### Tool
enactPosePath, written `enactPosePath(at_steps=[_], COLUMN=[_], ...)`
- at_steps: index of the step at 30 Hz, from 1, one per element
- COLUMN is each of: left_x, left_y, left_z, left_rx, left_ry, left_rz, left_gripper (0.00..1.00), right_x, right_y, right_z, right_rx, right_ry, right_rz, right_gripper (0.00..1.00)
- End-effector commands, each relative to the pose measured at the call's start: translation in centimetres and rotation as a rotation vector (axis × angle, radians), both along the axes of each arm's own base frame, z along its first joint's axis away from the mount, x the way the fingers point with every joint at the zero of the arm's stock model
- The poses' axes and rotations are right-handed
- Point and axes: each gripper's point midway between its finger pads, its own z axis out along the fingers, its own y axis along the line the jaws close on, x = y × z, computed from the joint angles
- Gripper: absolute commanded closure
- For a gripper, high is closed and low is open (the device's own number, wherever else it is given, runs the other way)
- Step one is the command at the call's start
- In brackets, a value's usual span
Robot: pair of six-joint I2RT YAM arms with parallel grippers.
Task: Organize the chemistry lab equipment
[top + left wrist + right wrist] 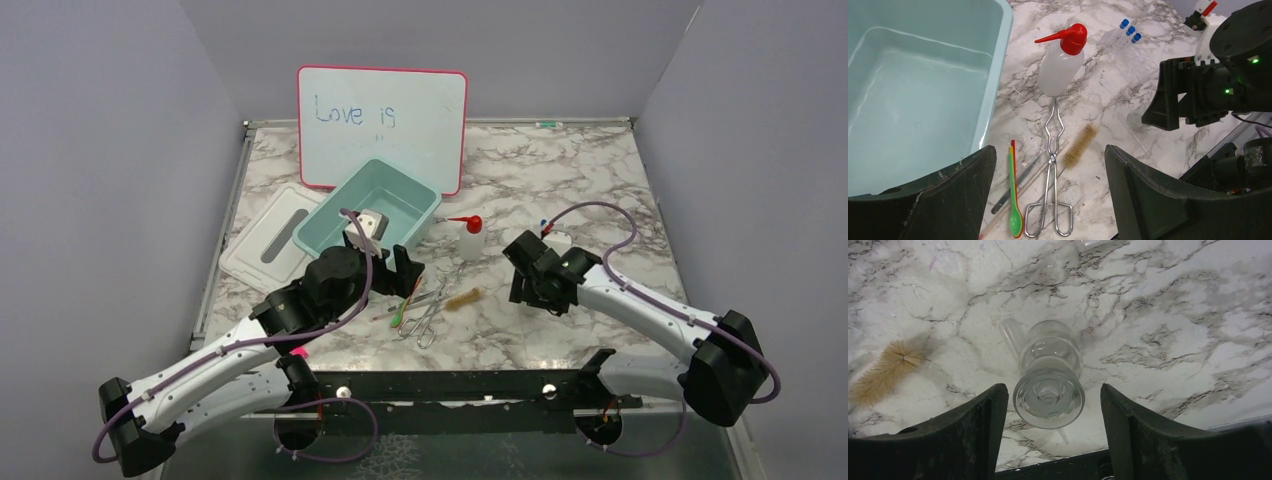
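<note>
A white squeeze bottle [1060,70] with a red nozzle lies beyond the metal tongs [1053,175] and the brown brush [1080,145]. Blue-capped clear tubes [1128,30] lie farther back. My left gripper [1048,160] hangs open above the tongs, holding nothing. In the top view it [400,270] sits beside the teal bin. A small glass flask [1050,375] stands upright on the marble. My right gripper [1053,395] is open around the flask's top, with a gap on each side. From above, the right gripper [520,275] hides the flask.
A teal bin [368,220] stands left of the items, its white lid [270,235] beside it. A pink-framed whiteboard [380,125] leans at the back. Stacked coloured spoons [1014,200], a dark spatula and a thin rod lie by the tongs. A pink marker [298,352] peeks out near the left arm.
</note>
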Motion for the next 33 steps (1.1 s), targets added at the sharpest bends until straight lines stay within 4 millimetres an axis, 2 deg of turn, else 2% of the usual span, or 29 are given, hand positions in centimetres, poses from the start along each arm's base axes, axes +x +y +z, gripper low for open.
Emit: enactPosePath(at_steps=[1,5,13,18,21,26,30,33], left_x=[0.1,0.1,0.2,0.4,0.7,1.5,1.7,1.2], left_y=[0.7,1.0,1.6,2.1,3.0,5.9,9.8,12.6], left_z=[1.8,2.1,3.5,4.9,6.7,11.6,16.9,20.3], left_rx=[-0.002,-0.002,-0.019,-0.016,-0.008,-0.005,-0.036,-0.069], left_ry=[-0.037,-0.049,-0.076,-0.100,-0.129,-0.217,-0.306,-0.365], left_rz=[0.016,0.022,0.046,0.062,0.100,0.225,0.375,0.461], left_gripper=[0.18,0.18,0.18,0.18,0.18,0.18,0.18,0.18], right_x=[1.1,1.7,2.2,3.0,4.0,5.8,7.3,8.7], right_y=[1.5,0.6,0.0,0.3,1.0,3.2,6.2,9.5], right_z=[-0.6,-1.1,-1.9,-1.2,1.4,8.2,13.6,17.1], right_rx=[0.070,0.004,-0.054,-0.065,-0.053,0.022,0.115,0.173], right_ry=[-0.029,-0.046,-0.050,-0.073,-0.111,-0.196,-0.263,-0.307], right_rz=[-0.060,-0.081,-0.071,-0.036,-0.003,0.122,0.241,0.338], right_gripper=[0.33,0.43,0.48,0.68,0.72,0.73,0.74,0.75])
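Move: The open right fingers stand just around the glass vessel, whose middle is about 2 cm ahead of that hand and 3 cm below. The rack of blue-capped tubes is roughly 13 cm ahead and 5 cm to the right, the wash bottle some 11 cm ahead and 12 cm left, the bristle brush about 13 cm left and 1 cm ahead. From the left hand the vessel lies about 21 cm right, 2 cm ahead and 19 cm lower. The right fingers pinch the glass vessel from both sides after easing a couple of centimetres down and forward, then lift it with quickening speed, ending about 13 cm higher than at first, forward and left towards the teal box, the fingers tipping up and turning a little counter-clockwise. The open, empty left hand rises some 16 cm and draws left, tilting up and turning counter-clockwise, away from the tools. ##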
